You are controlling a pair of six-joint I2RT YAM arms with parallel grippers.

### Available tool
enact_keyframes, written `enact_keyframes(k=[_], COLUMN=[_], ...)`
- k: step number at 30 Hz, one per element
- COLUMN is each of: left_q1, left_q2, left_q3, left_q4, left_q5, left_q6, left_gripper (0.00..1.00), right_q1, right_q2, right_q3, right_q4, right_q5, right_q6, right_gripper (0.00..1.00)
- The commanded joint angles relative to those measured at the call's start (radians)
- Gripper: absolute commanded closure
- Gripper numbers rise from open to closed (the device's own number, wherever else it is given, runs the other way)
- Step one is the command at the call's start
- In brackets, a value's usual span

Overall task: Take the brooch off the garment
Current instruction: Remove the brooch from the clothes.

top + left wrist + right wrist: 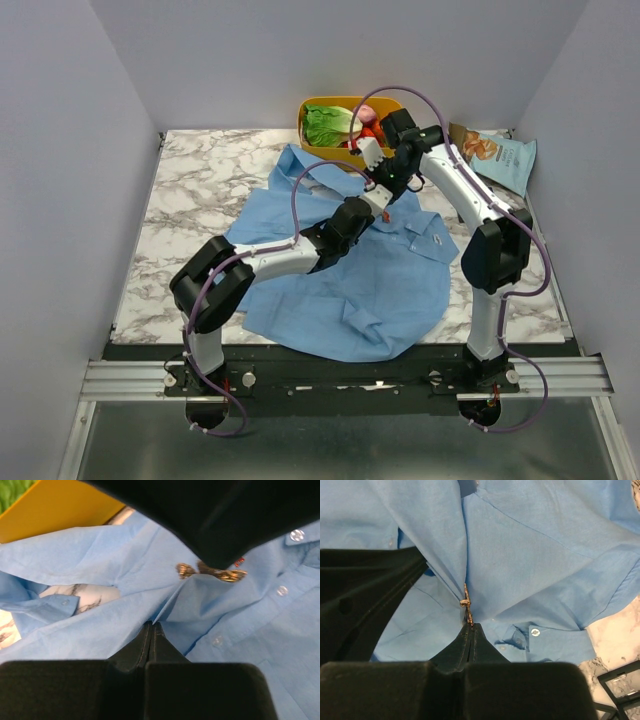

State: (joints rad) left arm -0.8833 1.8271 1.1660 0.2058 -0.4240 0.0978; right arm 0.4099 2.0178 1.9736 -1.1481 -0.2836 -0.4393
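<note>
The garment (pixel 380 280) is a light-blue shirt spread over the marble table, also seen as garment (pixel 100 555) and garment (pixel 530 555). The brooch (pixel 212 571), a small tan-gold ornament, is pinned near the button placket. In the right wrist view the brooch (pixel 466 603) shows edge-on. My right gripper (pixel 471 626) is shut on its lower end, with the cloth pulled up into a ridge behind it. My left gripper (pixel 152 625) is shut on a fold of the shirt just short of the brooch. In the top view the left gripper (pixel 366 212) and the right gripper (pixel 384 200) meet over the shirt's chest.
A yellow basket (pixel 318 103) with lettuce and other food stands at the back, just behind the shirt's collar. A snack bag (pixel 500 155) lies at the back right. Bare marble (pixel 190 190) shows to the left. Grey walls close in on three sides.
</note>
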Motion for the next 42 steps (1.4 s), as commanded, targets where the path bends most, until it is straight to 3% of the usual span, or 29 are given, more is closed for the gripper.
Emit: enact_keyframes(k=[1,12,18,22,30,34,37,42], left_q1=[0.032,0.041,0.043,0.043,0.043,0.043,0.044,0.044], left_q2=[-0.034,0.003,-0.005,-0.026,-0.093,-0.109,-0.103,-0.086], left_q3=[-0.002,0.017,0.032,0.027,0.011,-0.005,0.004,0.032], left_q4=[0.032,0.064,0.017,-0.023,-0.081,-0.106,-0.118,-0.146], left_q5=[-0.131,-0.236,-0.139,-0.076,0.049,0.184,0.211,0.244], left_q6=[0.040,0.075,0.051,0.030,0.003,-0.001,-0.013,-0.029], left_gripper=[1.00,1.00,1.00,0.86,0.84,0.75,0.67,0.62], right_q1=[-0.014,-0.014,-0.014,-0.016,-0.026,-0.031,-0.029,-0.029], right_q2=[-0.039,-0.051,-0.079,-0.080,-0.077,-0.057,-0.025,0.001], right_q3=[-0.012,-0.088,-0.116,-0.107,-0.094,-0.085,-0.058,-0.021], right_q4=[-0.070,-0.144,-0.142,-0.130,-0.067,-0.001,0.008,0.021], right_q5=[0.054,-0.017,-0.035,-0.042,-0.031,-0.026,-0.043,-0.066], right_q6=[-0.052,-0.128,-0.138,-0.131,-0.081,-0.049,-0.026,-0.004], right_gripper=[0.99,0.99,0.99,0.99,0.99,0.99,0.99,0.99])
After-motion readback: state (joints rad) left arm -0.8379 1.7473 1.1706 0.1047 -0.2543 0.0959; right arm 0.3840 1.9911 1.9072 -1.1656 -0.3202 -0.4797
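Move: The brooch is already between the right fingertips, its middle about 1 cm below and 1 cm left of the right hand point. The left hand, pinching a fold of the garment, has the brooch roughly 1 cm ahead, 5 cm to its right and 2 cm higher. From the right hand, the red flower lies some 1 cm back and 3 cm below, the buttoned cuff 8 cm right, 5 cm back and 7 cm lower, and the yellow basket 16 cm ahead, 8 cm left and 4 cm below. The brooch stays pinched in the shut right fingers while they draw it out of the cloth, back about 4.5 cm, down and a little right, then return most of the way forward, rising. Meanwhile the left hand, gripping the fold, pulls forward and left, slightly up, about 4 cm, then opens over a third, lets go of the cloth and backs off rightward. ##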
